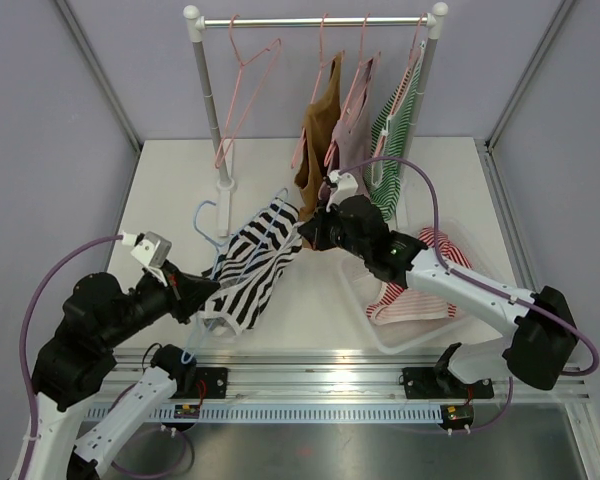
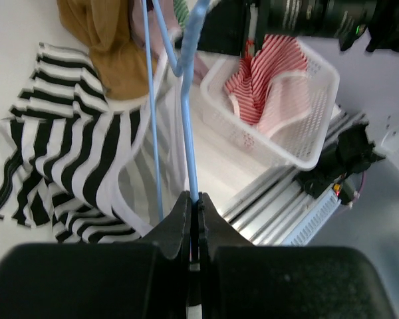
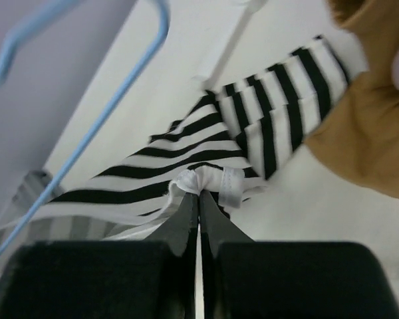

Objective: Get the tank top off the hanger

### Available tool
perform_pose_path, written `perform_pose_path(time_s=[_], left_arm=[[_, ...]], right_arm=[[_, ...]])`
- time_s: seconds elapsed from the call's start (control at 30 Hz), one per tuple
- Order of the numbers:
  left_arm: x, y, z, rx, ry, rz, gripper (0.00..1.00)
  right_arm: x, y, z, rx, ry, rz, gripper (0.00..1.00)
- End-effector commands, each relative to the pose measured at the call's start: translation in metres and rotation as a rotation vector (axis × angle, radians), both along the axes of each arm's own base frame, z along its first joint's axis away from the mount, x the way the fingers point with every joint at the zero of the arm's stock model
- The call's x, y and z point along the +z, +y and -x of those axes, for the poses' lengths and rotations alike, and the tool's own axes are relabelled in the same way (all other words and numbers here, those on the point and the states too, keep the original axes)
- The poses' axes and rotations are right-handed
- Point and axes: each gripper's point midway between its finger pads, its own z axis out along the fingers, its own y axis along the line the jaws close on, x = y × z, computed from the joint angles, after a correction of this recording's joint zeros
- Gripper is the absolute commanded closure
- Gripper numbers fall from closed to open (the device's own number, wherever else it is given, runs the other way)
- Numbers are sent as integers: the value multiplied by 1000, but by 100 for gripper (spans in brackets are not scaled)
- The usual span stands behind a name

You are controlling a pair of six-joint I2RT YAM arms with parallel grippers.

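The black-and-white striped tank top [image 1: 255, 265] is held up off the table, still draped over a blue wire hanger [image 1: 208, 225]. At the top's near left end, my left gripper [image 1: 195, 295] is shut on the hanger's wire; in the left wrist view the blue hanger [image 2: 188, 126] runs straight up from the closed left gripper [image 2: 195, 199], beside the tank top [image 2: 60, 146]. My right gripper [image 1: 310, 228] is shut on the top's far right end. In the right wrist view that gripper [image 3: 199, 196] pinches a white hem fold of the tank top [image 3: 253, 133], with the hanger [image 3: 100, 113] to the left.
A clothes rack [image 1: 315, 20] at the back carries pink hangers, a brown top [image 1: 315, 140] and a green striped top [image 1: 395, 140]. To the right, under my right arm, a white basket [image 1: 355, 285] holds a red-striped garment [image 1: 420, 280].
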Motion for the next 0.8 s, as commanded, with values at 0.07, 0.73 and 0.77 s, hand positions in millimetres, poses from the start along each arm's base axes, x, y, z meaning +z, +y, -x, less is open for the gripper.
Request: perform_pose_path(time_s=[0.07, 0.73, 0.77], left_arm=[[85, -5, -32, 84, -192, 154, 100], [188, -15, -139, 305, -444, 193, 100], [190, -16, -142, 305, -464, 201, 100]], right_arm=[[73, 46, 95, 435, -63, -280, 100], [-8, 36, 166, 375, -70, 184, 100], [-9, 41, 166, 377, -66, 179, 100]])
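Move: My right hand still pinches a shoulder of the black-and-white striped tank top, whose middle lies about 13 cm left of that hand, 4 cm back and 10 cm below; the brown top hangs some 15 cm ahead and 4 cm to the right, 5 cm higher. The white basket lies 28 cm right, 4 cm back, 20 cm below. From my left hand, gripping the blue hanger, the tank top's middle is about 14 cm ahead, 8 cm right and 17 cm below. I pull hanger and cloth apart. My left hand keeps the blue hanger shut in its fingers and lifts it about 17 cm while carrying it 13 cm forward, its tips tilting up some 20 degrees. Meanwhile my right hand, still pinching the shoulder, hauls it about 18 cm back and slightly left, arching up, then sinking again, and turns counter-clockwise. ##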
